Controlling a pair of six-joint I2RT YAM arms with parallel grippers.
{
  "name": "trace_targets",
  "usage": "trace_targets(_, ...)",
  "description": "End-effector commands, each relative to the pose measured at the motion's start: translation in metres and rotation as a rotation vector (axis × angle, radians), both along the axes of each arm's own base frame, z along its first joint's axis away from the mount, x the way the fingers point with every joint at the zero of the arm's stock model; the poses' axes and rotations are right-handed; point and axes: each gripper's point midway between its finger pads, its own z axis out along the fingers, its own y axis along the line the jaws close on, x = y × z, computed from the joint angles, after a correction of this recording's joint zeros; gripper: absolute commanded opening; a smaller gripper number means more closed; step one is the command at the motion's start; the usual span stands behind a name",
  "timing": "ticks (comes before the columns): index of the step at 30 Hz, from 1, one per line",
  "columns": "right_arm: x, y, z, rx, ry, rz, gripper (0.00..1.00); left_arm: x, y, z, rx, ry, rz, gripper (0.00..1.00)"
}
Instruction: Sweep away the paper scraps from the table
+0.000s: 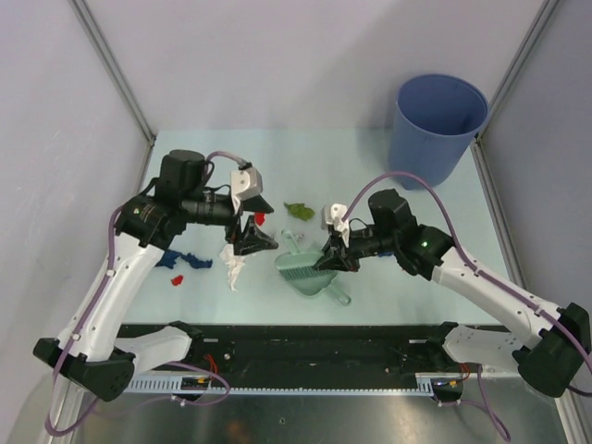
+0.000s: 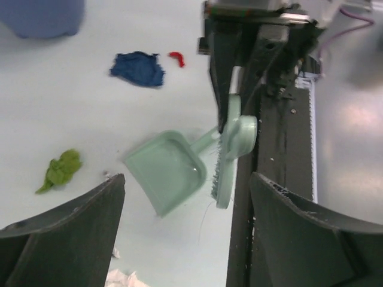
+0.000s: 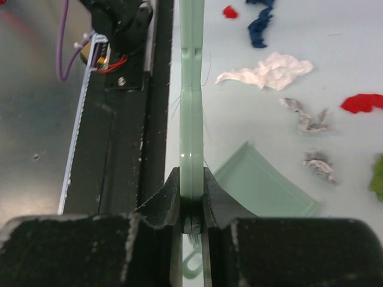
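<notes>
Paper scraps lie on the pale green table (image 1: 388, 277): a green one (image 1: 299, 211), a red one (image 1: 260, 219), a white one (image 1: 231, 264), a dark blue one (image 1: 190, 261) and a small red one (image 1: 177, 278). My right gripper (image 3: 192, 197) is shut on the head of the pale green brush (image 3: 191, 89), holding it on edge beside the dustpan (image 1: 301, 270). In the top view the right gripper (image 1: 327, 261) hangs at the dustpan's right side. My left gripper (image 1: 252, 239) stands open over the white scrap, nothing between its fingers (image 2: 72, 221).
A blue bucket (image 1: 439, 125) stands at the table's back right corner. The black front rail (image 1: 314, 342) runs along the near edge. Grey scraps (image 3: 305, 116) lie near the dustpan (image 3: 263, 185).
</notes>
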Motion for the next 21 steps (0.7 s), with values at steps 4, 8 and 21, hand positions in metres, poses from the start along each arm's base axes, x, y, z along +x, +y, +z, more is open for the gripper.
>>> trace_targets(4, -0.012, 0.009, -0.003, -0.021, -0.007, 0.104, 0.00, -0.059, -0.013, 0.005, 0.020, 0.032, -0.236, 0.75)
trace_targets(8, -0.015, 0.018, -0.001, -0.019, -0.032, 0.112, 0.00, -0.064, -0.014, 0.001, 0.034, 0.067, -0.235, 0.51)
trace_targets(21, -0.011, 0.026, 0.001, -0.034, -0.043, 0.098, 0.00, -0.063, -0.020, -0.008, 0.068, 0.089, -0.238, 0.00)
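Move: The right hand still grips the brush by the side of its head. The brush's handle rises towards the open left hand, about 3 cm back and 4 cm to the right of the left fingers and roughly 1 cm above them; from the right hand the handle is some 11 cm left and 9 cm higher, level fore and aft. On the table some 32 cm below the left hand lie the dustpan, 4 cm ahead and 11 cm right, and the grey scrap, 15 cm ahead and 6 cm right. The left fingers close on the brush's handle and pinch it, after the hand comes back about 5 cm towards it, easing down and slightly right and turning some 10 degrees clockwise. The right hand keeps its grip on the head and sinks 2 to 3 cm, drifting a little back and left to bring the handle over. ##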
